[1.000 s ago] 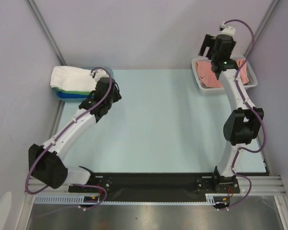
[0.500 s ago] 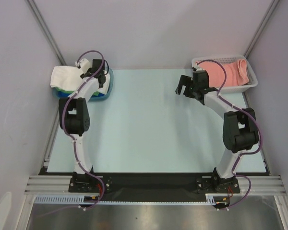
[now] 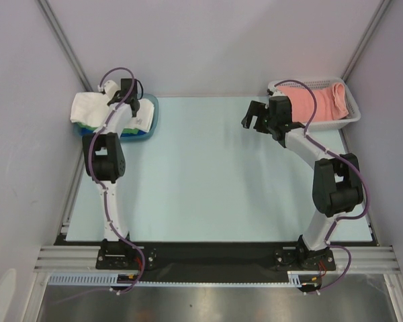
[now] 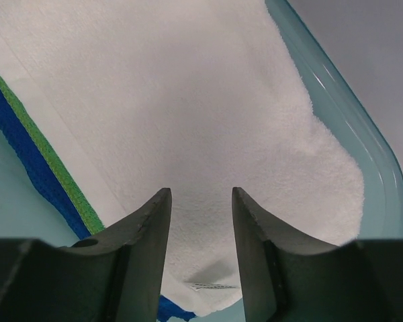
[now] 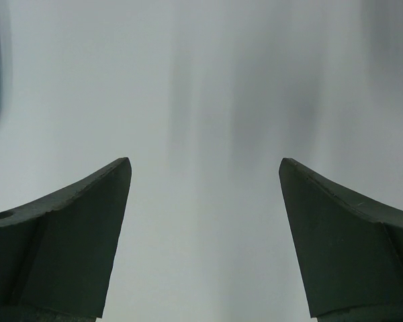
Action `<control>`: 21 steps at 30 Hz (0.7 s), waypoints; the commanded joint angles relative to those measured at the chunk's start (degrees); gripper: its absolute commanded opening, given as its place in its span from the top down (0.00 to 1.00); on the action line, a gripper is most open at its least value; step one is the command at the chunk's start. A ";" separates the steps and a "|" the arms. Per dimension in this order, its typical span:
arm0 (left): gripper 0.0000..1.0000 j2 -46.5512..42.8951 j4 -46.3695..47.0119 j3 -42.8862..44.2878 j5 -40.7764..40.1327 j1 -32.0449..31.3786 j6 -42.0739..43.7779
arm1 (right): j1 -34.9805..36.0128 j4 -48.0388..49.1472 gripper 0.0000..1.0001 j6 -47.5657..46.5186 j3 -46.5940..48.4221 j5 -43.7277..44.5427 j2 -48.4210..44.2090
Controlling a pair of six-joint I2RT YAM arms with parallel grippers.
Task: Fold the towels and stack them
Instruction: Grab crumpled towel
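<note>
A white towel [image 3: 87, 106] [image 4: 188, 100] tops a stack in the blue tray [image 3: 151, 119] [image 4: 349, 127] at the back left. Green [image 4: 47, 161] and blue [image 4: 23, 147] towel edges show beneath it, and its small tag [image 4: 211, 286] lies near the corner. My left gripper [image 3: 133, 106] [image 4: 200, 191] hovers open over that corner with nothing between its fingers. A salmon pink towel [image 3: 316, 100] is heaped in the white basket [image 3: 352, 115] at the back right. My right gripper [image 3: 252, 118] [image 5: 205, 161] is wide open and empty, above the table left of the basket.
The light blue table [image 3: 208, 174] lies between the tray and the basket. Grey walls close in on the back and both sides. The right wrist view shows blurred table surface and a blue edge at the left.
The left arm swung down over the tray. The right arm left the basket and came down to its left, over the table.
</note>
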 commanded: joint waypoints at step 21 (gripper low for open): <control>1.00 1.24 2.25 0.13 5.29 -0.06 -2.21 | 0.50 2.60 0.08 0.28 1.07 -0.60 -1.27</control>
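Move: Just under the half-open left fingers lies the white towel, its middle about 3 cm below, 2 cm ahead and 2 cm to the left of them. The green towel is beneath it, roughly 5 cm below the fingers and near 1 cm ahead and 2 cm left. From the waiting right hand, the white towel is some 43 cm to the left, 5 cm ahead and 8 cm lower. Sinking about 2.5 cm onto the right-hand part of the white towel, a little in from its front edge, the left hand drifts roughly 1 cm right with hardly any turn. It then stays down while its fingers close from half open to nearly shut, pinching at the cloth. ##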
